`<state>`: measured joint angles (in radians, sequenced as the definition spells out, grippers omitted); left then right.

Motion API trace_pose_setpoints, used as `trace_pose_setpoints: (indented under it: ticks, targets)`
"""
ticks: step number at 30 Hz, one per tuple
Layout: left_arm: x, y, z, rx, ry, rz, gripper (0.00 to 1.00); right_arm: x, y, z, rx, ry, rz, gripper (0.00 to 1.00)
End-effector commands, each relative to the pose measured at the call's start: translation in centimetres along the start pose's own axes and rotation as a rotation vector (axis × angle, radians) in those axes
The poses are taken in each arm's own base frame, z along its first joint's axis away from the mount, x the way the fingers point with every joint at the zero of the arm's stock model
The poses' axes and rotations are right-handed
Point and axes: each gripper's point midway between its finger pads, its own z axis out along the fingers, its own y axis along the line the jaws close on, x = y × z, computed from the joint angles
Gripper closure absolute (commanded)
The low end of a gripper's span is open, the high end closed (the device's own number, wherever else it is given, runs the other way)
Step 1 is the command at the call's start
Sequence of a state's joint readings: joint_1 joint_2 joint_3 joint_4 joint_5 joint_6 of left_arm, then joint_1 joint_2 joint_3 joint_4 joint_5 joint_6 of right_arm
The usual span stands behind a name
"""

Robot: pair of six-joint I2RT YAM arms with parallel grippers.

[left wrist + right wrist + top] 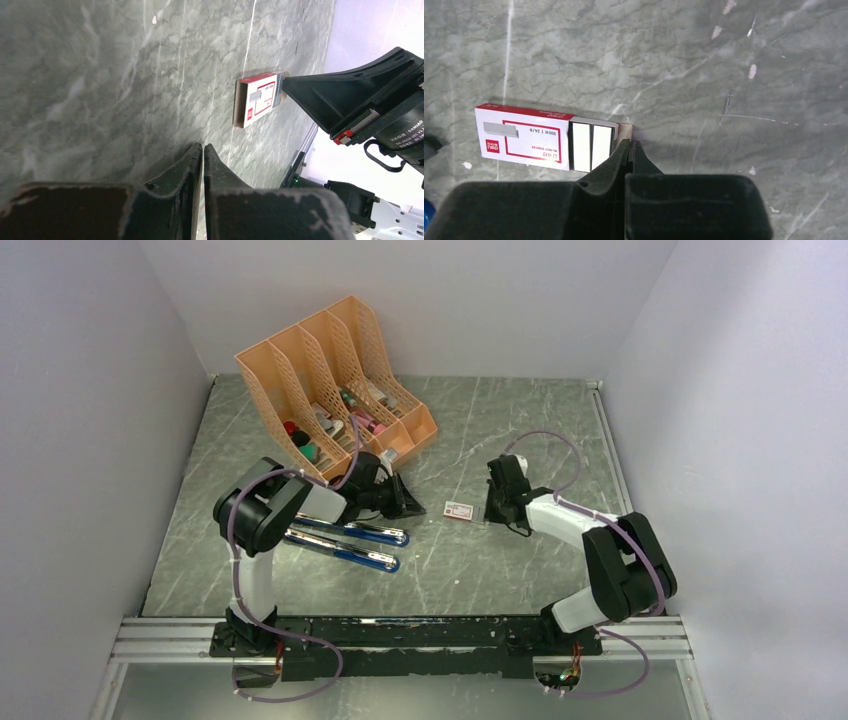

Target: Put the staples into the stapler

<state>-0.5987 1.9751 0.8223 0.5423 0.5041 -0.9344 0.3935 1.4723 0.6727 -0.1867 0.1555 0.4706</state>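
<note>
The stapler [345, 543], blue and chrome, lies swung open on the grey table left of centre. A small white-and-red staple box [524, 140] lies flat in the middle [459, 510]. Its inner tray is slid partly out to the right, baring the silvery staples [591, 146]. My right gripper [630, 145] is shut, its tips pinched on the tray's cardboard end flap [625, 131]. My left gripper [203, 146] is shut with nothing in it, low over the table just left of the box [257, 102], between box and stapler.
A peach mesh file organizer [330, 380] with pens and small items stands at the back left, close behind the left arm. White walls enclose the table on three sides. The metal rail [400, 635] runs along the near edge.
</note>
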Motion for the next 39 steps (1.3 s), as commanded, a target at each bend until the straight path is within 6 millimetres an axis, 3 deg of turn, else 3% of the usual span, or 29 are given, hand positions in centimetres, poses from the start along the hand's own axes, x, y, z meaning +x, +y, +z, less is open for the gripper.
trace_pose_setpoints:
  ticks: [1, 7, 13, 18, 24, 31, 39]
  targets:
    - [-1.0, 0.0, -0.8, -0.007, -0.006, 0.046, 0.88, 1.2, -2.5, -0.5, 0.11, 0.023, 0.03, 1.0]
    - [-1.7, 0.7, -1.2, -0.023, -0.018, 0.049, 0.88, 1.4, -2.4, -0.5, 0.097, 0.03, 0.029, 1.0]
    - [-2.4, -0.1, -0.6, 0.008, -0.018, 0.067, 0.86, 1.5, -0.4, -0.5, -0.031, 0.038, -0.023, 1.0]
    - [-3.0, -2.1, -0.8, 0.078, -0.022, 0.116, 0.7, 1.7, 0.8, -0.2, -0.103, 0.057, -0.061, 1.0]
    - [-1.7, -3.6, -0.5, 0.148, 0.01, 0.13, 0.57, 1.6, 1.7, 0.4, -0.121, 0.073, -0.025, 1.0]
    - [0.4, -4.1, 0.2, 0.183, 0.039, 0.1, 0.57, 1.3, 2.1, 0.8, -0.112, 0.069, 0.071, 1.0]
    - [0.8, -3.8, 0.6, 0.162, 0.042, 0.096, 0.6, 1.3, 2.7, 0.9, -0.137, 0.075, 0.088, 1.0]
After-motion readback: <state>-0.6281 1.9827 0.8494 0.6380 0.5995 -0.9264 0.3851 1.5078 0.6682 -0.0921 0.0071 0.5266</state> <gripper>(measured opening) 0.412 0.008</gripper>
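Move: The staple box, its tray part-way out on the right, lies about 8 cm to the right of my left hand, level with it front to back and about 1 cm lower. From my right hand, shut against the tray's end flap, the box's sleeve is some 6 cm to the left and 1 cm ahead. The nearer open stapler lies about 17 cm left of my left hand and 5 cm back, the other 19 cm left and 9 cm back. With my shut right fingertips still on the tray's end flap, I ease about 1 cm right, then reverse and push the box some 4 cm left. My left hand first backs off 1.5 cm left and forward, then swings back about 4 cm right towards the box, rising nearly 3 cm and drawing back a little, while its fingers open to roughly half way over the sleeve's closed end. ##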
